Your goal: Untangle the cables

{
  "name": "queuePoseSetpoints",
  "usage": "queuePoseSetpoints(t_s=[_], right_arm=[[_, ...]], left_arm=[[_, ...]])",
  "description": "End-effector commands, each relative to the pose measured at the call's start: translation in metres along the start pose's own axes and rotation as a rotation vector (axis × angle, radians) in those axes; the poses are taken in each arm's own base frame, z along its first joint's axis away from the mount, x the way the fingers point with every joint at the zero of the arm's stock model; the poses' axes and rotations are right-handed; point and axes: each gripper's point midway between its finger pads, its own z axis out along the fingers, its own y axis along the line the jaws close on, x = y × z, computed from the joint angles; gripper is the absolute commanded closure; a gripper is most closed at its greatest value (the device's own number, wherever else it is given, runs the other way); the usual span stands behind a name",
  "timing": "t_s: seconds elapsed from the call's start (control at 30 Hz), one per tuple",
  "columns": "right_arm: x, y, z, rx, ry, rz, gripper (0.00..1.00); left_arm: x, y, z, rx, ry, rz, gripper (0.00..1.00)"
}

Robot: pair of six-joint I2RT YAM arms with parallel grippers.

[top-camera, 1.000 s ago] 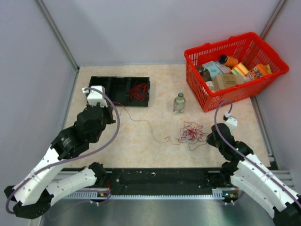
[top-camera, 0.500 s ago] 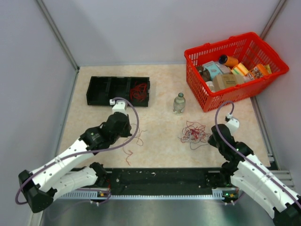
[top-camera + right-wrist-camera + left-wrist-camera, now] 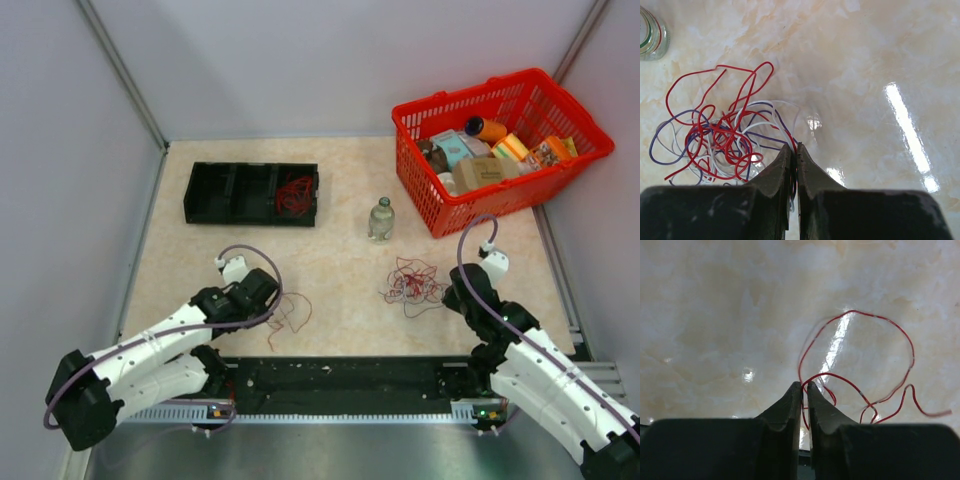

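One red cable [image 3: 291,314] lies by itself in loose loops near the table's front left; in the left wrist view this red cable [image 3: 856,312] curls just ahead of the jaws. My left gripper [image 3: 270,296] [image 3: 804,385] stands barely open, and a strand runs loose through the narrow gap. At right centre lies a tangle of red, white and dark blue cables [image 3: 412,282] [image 3: 722,135]. My right gripper [image 3: 452,293] [image 3: 795,146] is shut on strands at the tangle's right edge.
A black compartment tray [image 3: 205,195] at the back left holds a bunch of red wire [image 3: 295,194] in its right end. A small glass bottle [image 3: 381,218] [image 3: 651,27] stands mid-table. A red basket [image 3: 560,95] of groceries fills the back right corner.
My left arm has drawn back from beside the tray to the front left, taking one red cable out of the tangle, and its jaws have just parted. The right arm has held still.
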Motion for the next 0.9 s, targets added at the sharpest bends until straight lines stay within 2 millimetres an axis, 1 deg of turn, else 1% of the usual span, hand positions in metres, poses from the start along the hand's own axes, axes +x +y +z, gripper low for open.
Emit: queuePoseSetpoints(t_s=[0.0, 0.07, 0.13, 0.2, 0.3, 0.43, 0.5, 0.53, 0.57, 0.6, 0.67, 0.77, 0.87], right_arm=[[-0.008, 0.006, 0.001, -0.017, -0.024, 0.008, 1.0], [-0.007, 0.006, 0.001, -0.019, -0.024, 0.007, 1.0], [-0.007, 0.006, 0.001, -0.02, -0.025, 0.006, 1.0], [-0.007, 0.007, 0.001, -0.023, -0.024, 0.004, 1.0], [-0.006, 0.006, 0.001, -0.022, -0.021, 0.0, 1.0], [-0.007, 0.008, 0.001, -0.033, -0.022, 0.001, 1.0], [-0.006, 0.008, 0.001, -0.033, -0.02, -0.001, 1.0], [-0.006, 0.009, 0.001, -0.035, -0.018, -0.002, 1.0], [-0.006, 0.008, 0.001, -0.034, -0.019, -0.002, 1.0], [-0.007, 0.009, 0.001, -0.035, -0.019, -0.002, 1.0], [-0.006, 0.008, 0.001, -0.035, -0.02, -0.003, 1.0], [-0.006, 0.009, 0.001, -0.039, -0.019, -0.005, 1.0], [-0.006, 0.01, 0.001, -0.042, -0.016, -0.007, 1.0]], left_arm=[[-0.006, -0.006, 0.004, 0.041, -0.052, -0.212, 0.79], [-0.002, -0.01, 0.008, 0.069, -0.039, -0.219, 0.7], [0.004, -0.013, 0.011, 0.081, -0.016, -0.221, 0.57], [0.012, -0.015, 0.014, 0.08, 0.024, -0.205, 0.5], [0.017, -0.023, 0.013, 0.087, 0.069, -0.177, 0.39], [0.011, -0.042, 0.0, 0.149, 0.093, -0.091, 0.39], [0.009, -0.046, -0.005, 0.167, 0.1, -0.063, 0.38], [0.008, -0.05, -0.006, 0.196, 0.098, -0.035, 0.26], [0.008, -0.052, -0.007, 0.209, 0.094, -0.01, 0.1], [0.007, -0.051, -0.007, 0.208, 0.089, 0.013, 0.09], [0.008, -0.056, -0.006, 0.24, 0.09, 0.067, 0.09], [0.02, -0.057, 0.0, 0.226, 0.158, 0.116, 0.11], [0.029, -0.055, 0.008, 0.192, 0.201, 0.134, 0.16]])
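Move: The red cable's loose loop lies about 4 cm to the right of the left hand, 2 cm ahead and some 4 cm below; one strand of it is between this hand's fingertips. From the same hand, the black tray is roughly 27 cm ahead and 6 cm left, and the glass bottle about 21 cm ahead and 23 cm right. From the right hand, which has strands of the cable tangle pinched, the loop lies some 33 cm left, 3 cm back and 5 cm below. Opening wide from almost shut, the left fingers let the red strand out of their pinch while the hand first dips about 2 cm towards the table, then rises again and goes some 5 cm right, sinking slightly at the end. The wrist ends turned about 10 degrees clockwise, and the strand now lies over the right-hand finger. The right hand stays put, still pinching its strands of the tangle. ##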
